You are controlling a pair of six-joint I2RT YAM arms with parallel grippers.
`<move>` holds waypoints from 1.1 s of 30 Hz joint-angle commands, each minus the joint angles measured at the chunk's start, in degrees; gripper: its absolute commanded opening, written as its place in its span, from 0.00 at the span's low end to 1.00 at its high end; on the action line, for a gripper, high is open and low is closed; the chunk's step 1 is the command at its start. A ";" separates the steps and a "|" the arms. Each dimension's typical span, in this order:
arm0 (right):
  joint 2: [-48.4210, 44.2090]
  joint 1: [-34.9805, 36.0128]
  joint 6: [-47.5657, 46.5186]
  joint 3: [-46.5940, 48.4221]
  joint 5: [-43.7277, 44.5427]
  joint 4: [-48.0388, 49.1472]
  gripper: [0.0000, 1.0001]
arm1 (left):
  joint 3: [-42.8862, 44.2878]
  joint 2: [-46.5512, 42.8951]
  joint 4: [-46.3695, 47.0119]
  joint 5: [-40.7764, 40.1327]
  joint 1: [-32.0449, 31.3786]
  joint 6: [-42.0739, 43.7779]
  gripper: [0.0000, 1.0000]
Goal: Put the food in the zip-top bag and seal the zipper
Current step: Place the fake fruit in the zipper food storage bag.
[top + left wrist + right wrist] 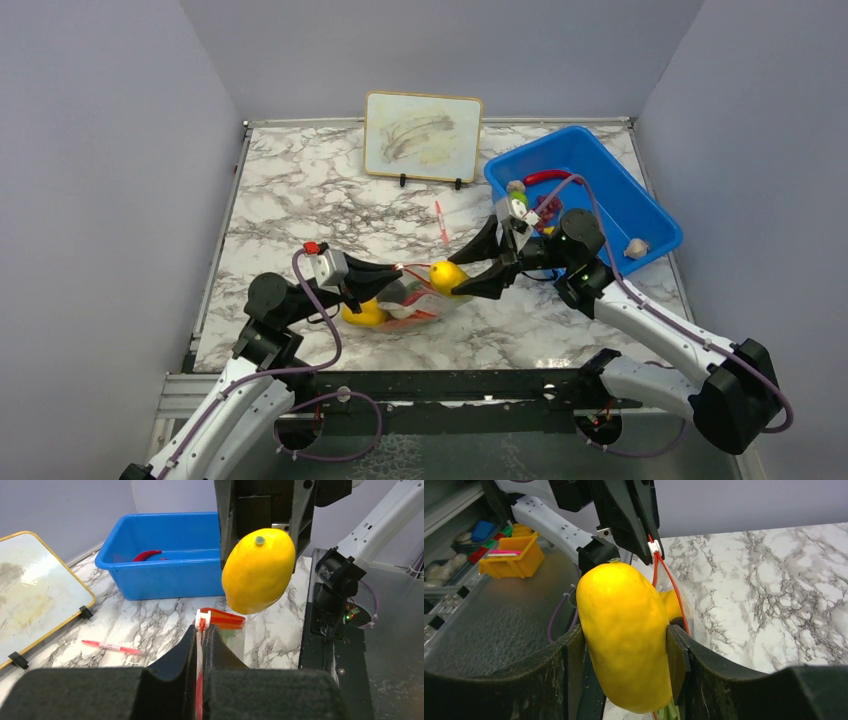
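My right gripper (462, 278) is shut on a yellow toy fruit (447, 277) and holds it above the mouth of the clear zip-top bag (415, 303). In the right wrist view the fruit (624, 635) fills the gap between the pads. My left gripper (392, 272) is shut on the bag's mouth edge; the red-orange zipper (227, 619) and its white slider (202, 615) stick out past its fingertips. A second yellow piece (365, 313) and something green (669, 712) lie in the bag. The zipper (667, 580) runs beside the fruit.
The blue bin (590, 140) at the back right holds a red chili (545, 177), a mushroom (636, 247) and other pieces. A red-and-white pen (441, 222) lies on the marble table behind the bag. A small whiteboard (422, 135) stands at the back.
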 commanded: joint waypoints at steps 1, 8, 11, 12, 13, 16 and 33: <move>2.55 1.13 -1.86 2.41 -0.38 2.64 0.39 | -0.09 -1.30 3.99 2.67 -0.15 -0.90 0.00; 5.91 1.42 -0.26 1.40 0.20 7.39 0.39 | -0.27 -2.15 4.47 3.60 -0.14 -1.05 0.00; 6.58 1.42 -0.83 1.23 0.23 7.78 0.40 | -0.40 -2.25 4.60 4.10 -0.16 -1.04 0.00; 6.55 1.36 -1.14 1.27 0.45 7.78 0.40 | -0.41 -2.22 4.67 4.09 -0.16 -1.04 0.00; 6.54 1.42 -1.28 1.20 0.56 7.74 0.40 | -0.39 -2.21 4.69 4.08 -0.16 -1.04 0.00; 6.69 1.42 -1.30 0.56 -0.02 7.33 0.40 | -0.41 -2.25 4.70 4.03 -0.16 -1.04 0.00; 10.08 2.81 -7.01 1.40 2.75 -2.73 0.40 | -0.31 -1.17 5.30 4.28 -0.15 -1.12 0.00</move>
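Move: The right hand already holds the yellow fruit, just above the bag's open mouth, whose middle is about 3 cm to its left, level fore-and-aft, and 5 cm below. The white clip pinched in the left fingers sits some 11 cm left, 2 cm forward and 3 cm lower; the yellow pepper inside the bag is roughly 19 cm left, 9 cm back and 15 cm down. From the left hand, the mouth's middle is about 8 cm right, 2 cm back and 2 cm below. Ease the right gripper left and slightly forward by about 2 cm while starting to sink, pause briefly, then lower the yellow fruit straight down between the red zipper edges, some 5 cm of descent in all, keeping the grip. Let the left gripper draw back about 1 cm, still pinching the bag's corner at the clip. ##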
